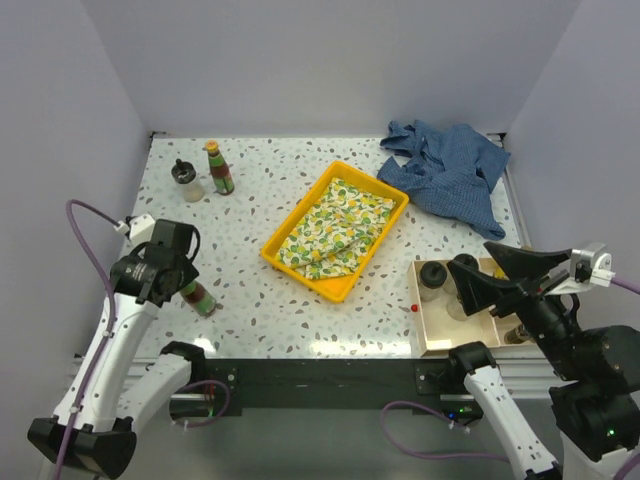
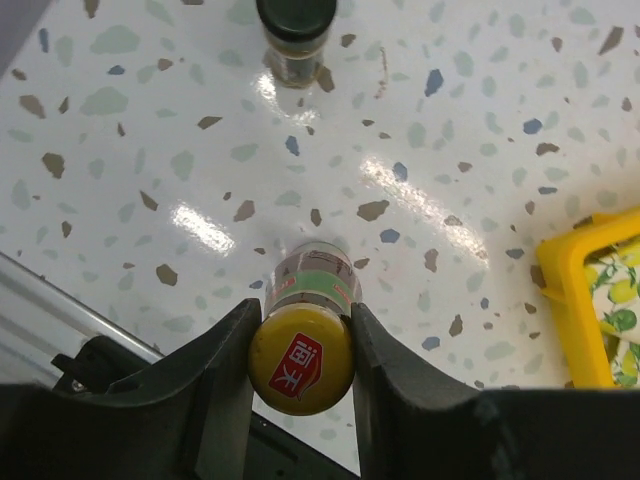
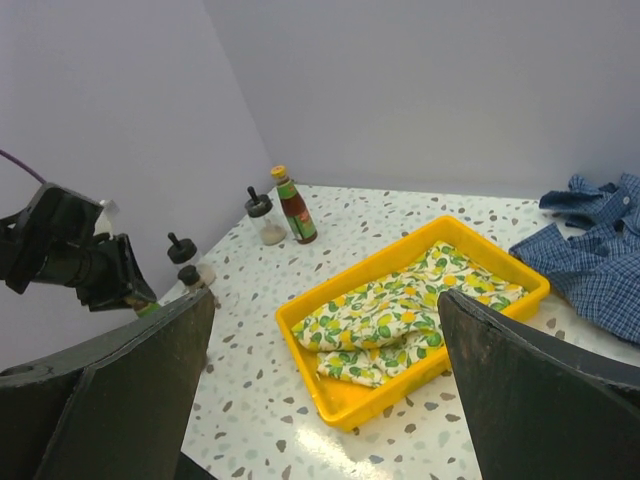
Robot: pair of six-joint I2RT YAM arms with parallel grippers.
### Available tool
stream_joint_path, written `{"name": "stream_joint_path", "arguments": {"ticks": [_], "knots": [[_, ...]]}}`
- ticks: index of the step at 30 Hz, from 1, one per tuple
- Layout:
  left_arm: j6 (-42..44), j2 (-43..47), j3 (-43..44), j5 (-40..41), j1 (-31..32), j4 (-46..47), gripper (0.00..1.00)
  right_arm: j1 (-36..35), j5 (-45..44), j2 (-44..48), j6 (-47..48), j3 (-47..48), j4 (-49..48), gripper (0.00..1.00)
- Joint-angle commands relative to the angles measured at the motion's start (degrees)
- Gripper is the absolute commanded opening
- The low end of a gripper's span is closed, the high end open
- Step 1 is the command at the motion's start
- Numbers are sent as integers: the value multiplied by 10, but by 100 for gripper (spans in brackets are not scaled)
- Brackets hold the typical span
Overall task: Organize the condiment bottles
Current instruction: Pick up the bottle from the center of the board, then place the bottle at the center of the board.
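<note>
My left gripper [image 2: 300, 345] is shut on the yellow cap of a slim condiment bottle [image 2: 310, 280] with a green and red label, which stands upright on the speckled table near the left front [image 1: 199, 298]. At the back left stand a squat clear jar [image 1: 186, 181] with a black lid and a yellow-capped dark bottle [image 1: 218, 167]. My right gripper [image 1: 490, 275] hangs open and empty over a wooden box [image 1: 437, 338] holding black-lidded jars [image 1: 433, 277]. The right wrist view shows another knob-lidded jar [image 3: 186, 256] near the left arm.
A yellow tray [image 1: 300, 268] with a lemon-print cloth [image 1: 335, 230] lies mid-table. A crumpled blue shirt [image 1: 450, 165] sits at the back right. A tiny red knob sits on the left side of the box. Walls close in on the left, back and right.
</note>
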State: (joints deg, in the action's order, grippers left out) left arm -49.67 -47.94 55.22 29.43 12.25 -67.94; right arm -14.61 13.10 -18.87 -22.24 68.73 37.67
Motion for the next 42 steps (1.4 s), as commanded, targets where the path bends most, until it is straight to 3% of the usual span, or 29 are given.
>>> {"name": "stream_joint_path", "arguments": {"ticks": [1, 5, 8, 13, 17, 23, 26, 35, 42], "knots": [[74, 13, 36, -35, 20, 70, 0, 0, 18, -14, -9, -4, -25, 99], [140, 16, 17, -87, 22, 102, 0, 0, 10, -13, -5, 0, -19, 99], [233, 32, 6, -196, 22, 181, 0, 1, 9, -13, -5, -3, -20, 99], [317, 2, 48, -310, 23, 179, 0, 0, 12, -17, -4, -9, -18, 99], [341, -16, 102, -374, 32, 202, 0, 1, 7, -17, -3, -19, -20, 99], [339, -60, 193, -401, 50, 223, 0, 1, -5, -21, 2, -13, -14, 99], [323, -87, 205, -384, 92, 256, 0, 1, -16, -20, 3, -4, -12, 99], [321, -233, 272, -240, 362, 383, 0, 0, -44, -20, 20, 9, 14, 99], [359, -328, 291, -209, 475, 518, 0, 0, -69, 3, 26, 19, 10, 99]]}}
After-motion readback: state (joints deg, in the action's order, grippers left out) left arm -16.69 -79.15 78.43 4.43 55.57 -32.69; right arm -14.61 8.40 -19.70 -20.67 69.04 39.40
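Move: The left hand already holds the red sauce bottle by its yellow cap, about 17 cm above the table. The way leads to the bare table between tray and box, some 39 cm to the right and level with the hand. The yellow tray's middle lies about 30 cm right and 18 cm ahead, the cream box's about 66 cm right and level, and a small black-capped jar 8 cm left and 11 cm ahead. That bare spot is some 7 cm ahead, 14 cm left and 44 cm below the right hand. The left arm carries the held bottle away from the jars and towards the box, about 34 cm to the right in all: first low, with a slight reach forward, then rising to some 12 cm above its starting height, and finally sweeping fast to the right over the front end of the yellow tray while sinking 3 or 4 cm and easing back a little. All the way the wrist swings clockwise, some 80 degrees by the end, tipping the fingers a little off the vertical late on, and the grip on the yellow cap is kept unchanged. ##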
